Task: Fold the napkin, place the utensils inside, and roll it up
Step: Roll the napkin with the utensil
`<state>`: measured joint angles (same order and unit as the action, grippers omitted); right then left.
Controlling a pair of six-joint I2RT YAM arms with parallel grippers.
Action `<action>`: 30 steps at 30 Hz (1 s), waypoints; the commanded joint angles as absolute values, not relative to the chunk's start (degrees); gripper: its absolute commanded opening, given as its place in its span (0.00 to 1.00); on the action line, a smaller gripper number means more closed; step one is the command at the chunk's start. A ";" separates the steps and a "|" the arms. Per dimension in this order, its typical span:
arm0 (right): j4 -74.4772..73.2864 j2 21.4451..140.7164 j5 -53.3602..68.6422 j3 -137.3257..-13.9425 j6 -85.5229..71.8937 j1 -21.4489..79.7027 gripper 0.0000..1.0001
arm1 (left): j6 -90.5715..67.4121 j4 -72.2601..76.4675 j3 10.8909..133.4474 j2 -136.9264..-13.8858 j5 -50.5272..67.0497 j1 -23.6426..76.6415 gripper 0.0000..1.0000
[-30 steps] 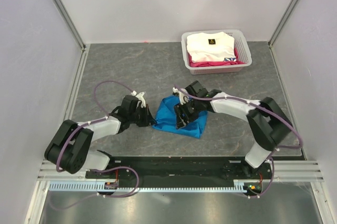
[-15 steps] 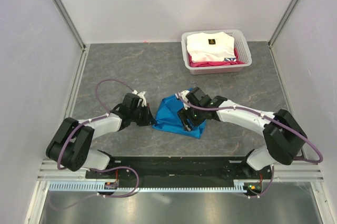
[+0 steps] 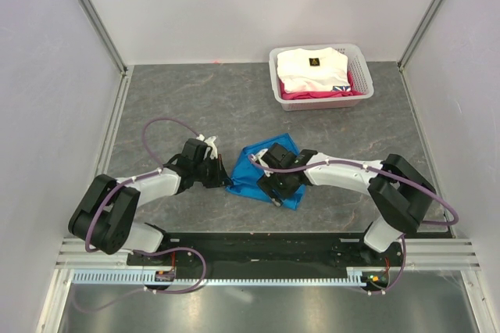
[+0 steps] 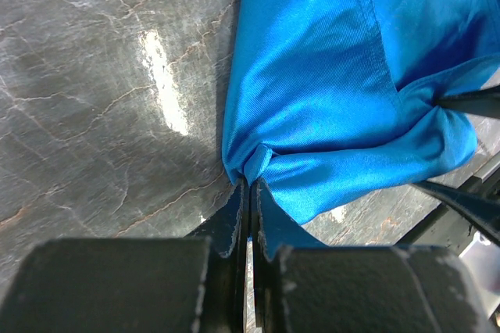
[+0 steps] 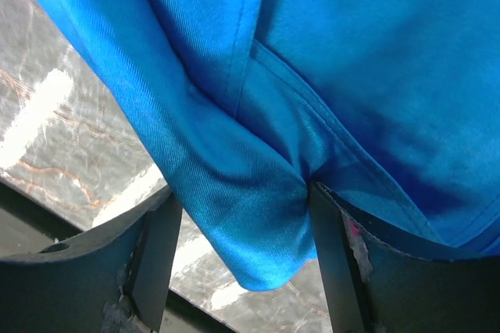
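Note:
The blue napkin (image 3: 251,166) lies bunched on the grey table between my two arms. My left gripper (image 3: 226,182) is at the napkin's left corner, and in the left wrist view the left gripper (image 4: 250,186) is shut on a pinched tip of the napkin (image 4: 328,91). My right gripper (image 3: 274,189) rests on the napkin's right part. In the right wrist view the right gripper (image 5: 242,202) stands open, and a rounded fold of the napkin (image 5: 328,75) bulges between its fingers, touching the right one. The utensils are out of view.
A white basket (image 3: 276,83) with folded white and pink clothes (image 3: 312,67) stands at the back right. White walls enclose the table on three sides. The black base rail (image 3: 266,248) runs along the near edge.
My right gripper has slid toward the near edge over the napkin, with its jaws spread wider. More blue cloth shows behind it. The left arm has not moved.

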<state>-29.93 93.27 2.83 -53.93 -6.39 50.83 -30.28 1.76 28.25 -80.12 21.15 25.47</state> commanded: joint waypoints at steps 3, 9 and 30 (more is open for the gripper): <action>-37.00 94.74 -1.30 -56.42 -10.63 53.26 0.71 | -28.65 0.35 29.71 -80.86 21.62 25.40 0.02; -41.22 95.97 -6.24 -58.18 -13.62 54.58 0.69 | -28.74 0.35 29.88 -81.04 21.36 25.40 0.02; -46.94 97.38 -6.08 -59.42 -18.54 56.69 0.18 | -28.92 -1.67 30.76 -82.79 21.01 25.31 0.02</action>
<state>-44.07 96.47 -7.60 -59.33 -17.30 56.58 -30.33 0.43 29.45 -81.65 22.70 25.50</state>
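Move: The napkin's near edge, rolled over, lies loosely between the right hand's open fingers; the spot they will shut on is about 2 cm back and 2 cm to the right. The napkin's near right corner is some 3 cm back and 5 cm right, its far corner about 15 cm ahead and 3 cm right, and the left hand's pinched end roughly 12 cm left and 3 cm ahead. From the left hand the grip spot lies about 5 cm back and 14 cm right. The right hand slides back towards the robot and to its right, about 2 cm each way, keeping low over the table and following the napkin's near edge away from the left hand, while it rolls some 15 degrees to bring the fingers nearly upright and turns slightly clockwise. Its fingers, wide open at first, close steadily through the later part and pinch the gathered near edge, as the left hand stays almost still and keeps its own pinch on the left end. ##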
